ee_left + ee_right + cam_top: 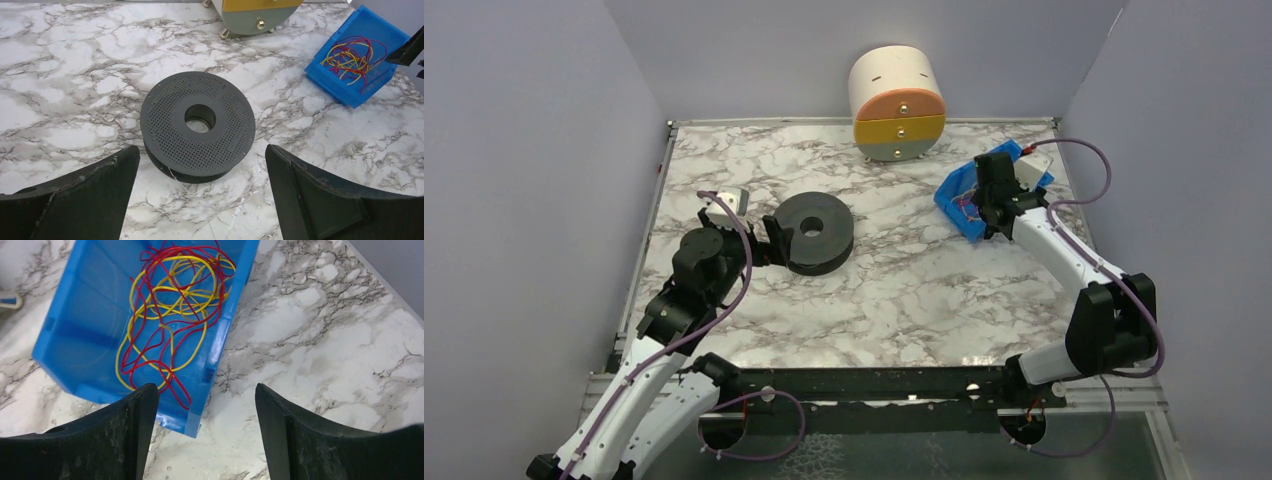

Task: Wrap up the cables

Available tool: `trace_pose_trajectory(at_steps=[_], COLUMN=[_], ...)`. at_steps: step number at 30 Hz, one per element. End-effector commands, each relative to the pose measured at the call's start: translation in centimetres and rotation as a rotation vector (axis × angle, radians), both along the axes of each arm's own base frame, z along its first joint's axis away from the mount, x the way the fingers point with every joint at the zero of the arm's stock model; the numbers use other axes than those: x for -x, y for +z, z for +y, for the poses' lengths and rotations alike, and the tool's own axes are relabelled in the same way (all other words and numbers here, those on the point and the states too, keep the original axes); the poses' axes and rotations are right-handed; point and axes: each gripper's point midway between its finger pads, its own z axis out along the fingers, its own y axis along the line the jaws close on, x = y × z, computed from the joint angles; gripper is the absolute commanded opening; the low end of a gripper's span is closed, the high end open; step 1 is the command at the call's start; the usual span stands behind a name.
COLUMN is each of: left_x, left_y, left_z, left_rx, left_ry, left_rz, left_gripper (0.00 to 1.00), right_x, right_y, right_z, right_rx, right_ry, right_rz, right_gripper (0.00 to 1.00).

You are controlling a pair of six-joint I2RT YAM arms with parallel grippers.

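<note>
A black perforated spool [816, 232] lies flat on the marble table, left of centre. My left gripper [769, 240] is open and empty just to its left. In the left wrist view the spool [197, 125] sits just beyond the open gripper [202, 152], with a thin white thread [177, 180] trailing from it. A blue bin [959, 195] at the back right holds tangled red and yellow cables [170, 315]. My right gripper [989, 205] hovers over the bin. In the right wrist view it [206, 390] is open and empty above the bin's near corner [200, 415].
A round drawer unit [897, 105] in cream, orange, yellow and grey stands at the back centre. Grey walls close in the table on the left, back and right. The bin and cables [352, 55] also show in the left wrist view.
</note>
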Motion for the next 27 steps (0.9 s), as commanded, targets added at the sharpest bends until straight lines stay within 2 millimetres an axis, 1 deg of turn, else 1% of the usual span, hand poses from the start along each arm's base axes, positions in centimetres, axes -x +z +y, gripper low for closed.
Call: trace_pose_trajectory(at_steps=[1,7,10,13,18,21,27], left_x=[0.2,0.3,0.3,0.3,0.4,0.3,0.3], left_y=[0.8,0.8,0.8,0.8,0.9,0.8,0.7], left_z=[-0.3,-0.2,-0.2,-0.2,-0.2,-0.2,-0.3], left_rx=[0.029,0.025,0.025,0.024,0.024,0.023,0.021], left_ry=[-0.022,-0.021,-0.021,-0.021,-0.023,-0.022,-0.023], left_rz=[-0.031,-0.034,-0.034,-0.033,-0.036,-0.034,-0.029], left_gripper=[0.99,0.99,0.99,0.99,0.99,0.99,0.99], right_x=[-0.2,-0.7,-0.7,-0.7,-0.5,-0.5,-0.4], right_y=[-2.3,-4.6,-5.5,-6.0,-6.7,-6.8,-6.2], right_z=[-0.4,-0.3,-0.2,-0.3,-0.3,-0.4,-0.3], right_rx=[-0.033,-0.074,-0.083,-0.085,-0.084,-0.078,-0.077], right_ry=[-0.048,-0.05,-0.052,-0.054,-0.053,-0.051,-0.03], right_rz=[0.028,0.077,0.093,0.101,0.121,0.121,0.11], right_gripper=[0.74,0.68,0.65,0.59,0.55,0.47,0.23])
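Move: The blue bin is what the right hand goes for: its middle is about 10 cm ahead, 1 cm to the right and 9 cm below, while the near part of its right-hand rim is almost straight under the fingers, some 7 cm down. The cables lie in it about 8 cm ahead, 2 cm right and 10 cm below; the dark spool is roughly 40 cm left and 2 cm back. From the left hand the bin is about 22 cm ahead, 46 cm right and 23 cm below. The right hand's fingers come to straddle the right-hand wall of the blue bin near its closest corner, one inside and one outside, and touch it. The hand sinks about 6 cm almost straight down, tipping slightly further downward, easing off as it gets there; the fingers narrow all the way, fastest at the end, to under half their starting gap. ##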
